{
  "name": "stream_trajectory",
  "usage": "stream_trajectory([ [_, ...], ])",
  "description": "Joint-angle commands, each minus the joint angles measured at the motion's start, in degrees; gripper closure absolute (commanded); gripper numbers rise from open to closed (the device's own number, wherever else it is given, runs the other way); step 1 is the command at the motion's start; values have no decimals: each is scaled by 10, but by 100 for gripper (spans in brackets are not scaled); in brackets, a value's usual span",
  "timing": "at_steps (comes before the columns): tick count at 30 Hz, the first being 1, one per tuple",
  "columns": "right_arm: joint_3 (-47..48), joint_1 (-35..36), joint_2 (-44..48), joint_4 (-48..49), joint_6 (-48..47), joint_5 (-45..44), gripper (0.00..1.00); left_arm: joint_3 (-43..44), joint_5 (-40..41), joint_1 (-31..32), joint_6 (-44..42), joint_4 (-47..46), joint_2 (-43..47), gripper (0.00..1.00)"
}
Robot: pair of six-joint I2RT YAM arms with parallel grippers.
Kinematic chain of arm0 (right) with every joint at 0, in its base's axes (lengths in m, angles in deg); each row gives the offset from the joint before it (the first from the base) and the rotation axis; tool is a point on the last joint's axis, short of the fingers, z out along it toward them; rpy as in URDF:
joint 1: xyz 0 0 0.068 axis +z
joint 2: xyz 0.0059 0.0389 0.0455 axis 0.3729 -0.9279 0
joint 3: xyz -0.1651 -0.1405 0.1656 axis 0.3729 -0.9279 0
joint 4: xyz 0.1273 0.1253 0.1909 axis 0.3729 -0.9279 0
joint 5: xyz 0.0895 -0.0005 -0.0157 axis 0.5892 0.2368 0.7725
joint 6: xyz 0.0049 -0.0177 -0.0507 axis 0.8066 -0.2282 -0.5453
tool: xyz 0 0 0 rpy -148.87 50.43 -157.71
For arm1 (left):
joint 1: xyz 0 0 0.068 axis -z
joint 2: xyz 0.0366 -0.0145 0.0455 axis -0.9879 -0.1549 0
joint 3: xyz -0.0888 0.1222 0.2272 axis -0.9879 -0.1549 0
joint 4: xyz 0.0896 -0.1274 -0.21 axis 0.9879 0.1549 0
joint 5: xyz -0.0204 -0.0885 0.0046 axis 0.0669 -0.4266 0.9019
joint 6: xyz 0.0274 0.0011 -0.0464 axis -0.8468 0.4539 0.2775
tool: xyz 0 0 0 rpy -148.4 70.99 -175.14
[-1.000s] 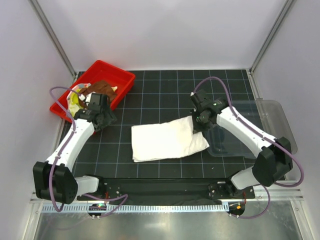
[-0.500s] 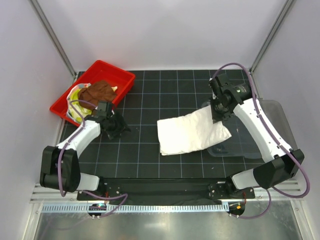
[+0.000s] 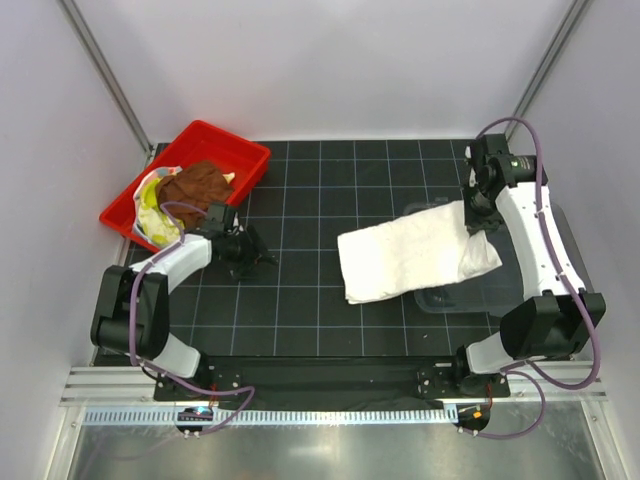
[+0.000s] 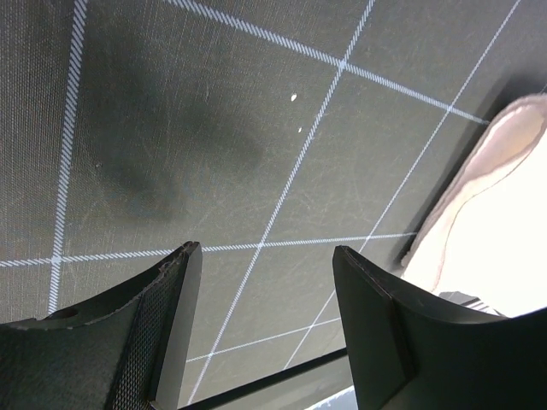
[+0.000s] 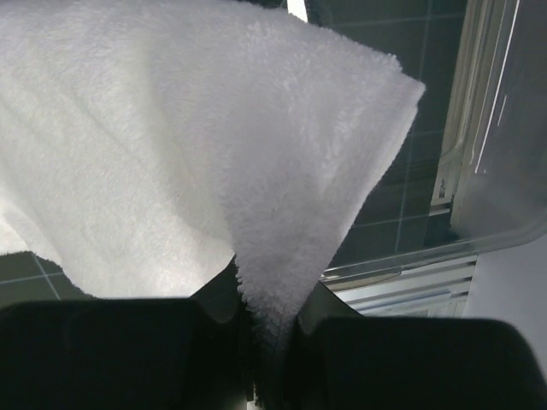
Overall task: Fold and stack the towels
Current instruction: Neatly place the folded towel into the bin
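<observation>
A folded white towel [image 3: 410, 258] lies on the black grid mat, its right end draped over the clear bin. My right gripper [image 3: 478, 212] is shut on that towel's far right corner, and the white towel [image 5: 214, 128] hangs from the right gripper [image 5: 269, 299]. A brown towel [image 3: 195, 183] and a yellow-green towel [image 3: 150, 200] sit in the red tray. Low over the mat just right of the tray, my left gripper [image 3: 256, 257] is open. Only bare mat shows between the jaws of the left gripper [image 4: 265, 252]. A pale cloth edge [image 4: 504, 231] shows at the right.
The red tray [image 3: 240, 150] stands at the back left. The clear plastic bin [image 3: 565, 235] stands at the right, its rim [image 5: 504, 171] under the lifted towel. White walls and metal posts close in the mat.
My right gripper has carried the white towel's corner to the right and back, dragging the towel over the bin. My left gripper has swung right, away from the tray, and opened slightly wider.
</observation>
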Motion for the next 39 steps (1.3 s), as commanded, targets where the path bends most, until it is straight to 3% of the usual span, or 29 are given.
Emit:
stream_trajectory([
  [1,27,-48,0,38,-51,-29,99,34,-11,1,-12,-5,-2,34],
  [9,1,-147,-16,100,-83,9,99,82,-9,1,-35,37,-8,34],
  [20,-11,-224,-32,168,-146,7,99,161,-18,3,-37,70,-37,33],
  [39,-22,-287,-67,234,-170,-13,99,287,-33,5,-62,123,-91,33],
])
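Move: The right hand already grips the folded white towel, whose middle trails some 11 cm to its left, 4 cm nearer the base and about 6 cm lower. The clear bin's middle is about 8 cm to this hand's right, 2 cm back and 15 cm below; the bin's left rim lies about 12 cm to the hand's left, 2 cm back and 10 cm down. From the empty left hand, the bin's middle is roughly 55 cm to the right, 3 cm back and at about the same height. Rightward across the bin, quick at first and then easing, the right hand carries the towel about 16 cm towards the bin's right wall, sinking some 4 cm, mostly late, and turning slightly clockwise with its grip kept. The left hand, empty and still open, rises and reaches forward about 7 cm each way. ##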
